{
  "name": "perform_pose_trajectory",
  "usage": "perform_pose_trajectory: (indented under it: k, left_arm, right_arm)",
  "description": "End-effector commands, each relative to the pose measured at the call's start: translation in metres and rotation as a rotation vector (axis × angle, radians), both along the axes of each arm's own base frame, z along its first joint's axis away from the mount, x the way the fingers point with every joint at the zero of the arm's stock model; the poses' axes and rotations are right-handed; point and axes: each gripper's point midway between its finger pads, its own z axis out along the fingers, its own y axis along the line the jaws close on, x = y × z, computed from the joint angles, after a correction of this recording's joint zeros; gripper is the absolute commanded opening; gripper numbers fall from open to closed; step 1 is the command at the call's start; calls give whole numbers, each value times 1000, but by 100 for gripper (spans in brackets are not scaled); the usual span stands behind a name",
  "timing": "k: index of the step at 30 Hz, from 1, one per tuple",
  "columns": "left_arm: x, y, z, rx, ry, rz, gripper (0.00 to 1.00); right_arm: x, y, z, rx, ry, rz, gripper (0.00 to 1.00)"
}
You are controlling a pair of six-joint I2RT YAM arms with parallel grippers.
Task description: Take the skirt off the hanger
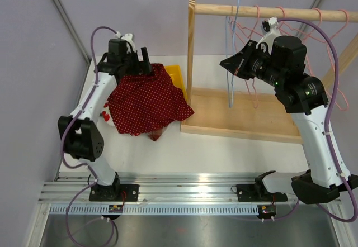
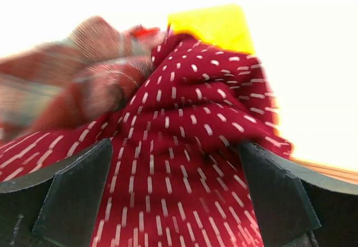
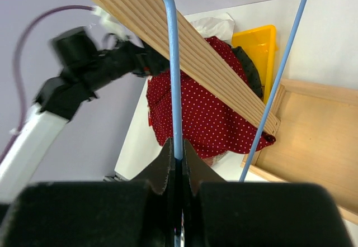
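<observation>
The red skirt (image 1: 148, 104) with white dots lies spread on the table at the left, off any hanger. It fills the left wrist view (image 2: 184, 146) and shows in the right wrist view (image 3: 196, 113). My left gripper (image 1: 145, 63) is open just above its far edge, jaws wide apart over the fabric (image 2: 176, 196). The blue hanger (image 1: 229, 90) hangs bare from the wooden rail (image 1: 268, 11). My right gripper (image 1: 225, 63) is shut on the hanger's wire (image 3: 172, 62), pinching it between the jaws (image 3: 176, 152).
A yellow bin (image 1: 174, 74) sits behind the skirt by the rack's post. Other clothes (image 1: 154, 135) lie under the skirt; a striped garment (image 2: 84, 74) shows beside it. Several pink hangers (image 1: 251, 32) hang on the rail. The rack's wooden base (image 1: 246, 115) lies at the right.
</observation>
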Motion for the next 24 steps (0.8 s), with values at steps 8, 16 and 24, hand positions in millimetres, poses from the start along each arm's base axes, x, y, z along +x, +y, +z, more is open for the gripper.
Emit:
perform_pose_trajectory:
  k: [8,16,24]
  left_arm:
    - [-77,28,211,-26,-444,62,99]
    - [-127,35,253,-39,-549,56,99]
    - [-169,40,273,-25,-620,29,99]
  right_arm:
    - [14,5,-9,28,21,-25,0]
    - [2,-1,0,42,9,-33,86]
    - [-35,-29,31,19,-101,-73,99]
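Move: The right hand still grips the blue hanger by its near side; its spot on the rail lies about 12 cm ahead and 8 cm above, with the pink hangers starting some 8 cm to the right of that spot and the rack's left post 11 cm to its left. The left hand, open, has the dotted skirt's middle about 9 cm below, 7 cm back and 2 cm right, with the yellow tray beneath. Right hand lowers the blue hanger 2 cm onto the rail, releases; open left rises 26 cm, back 15. ##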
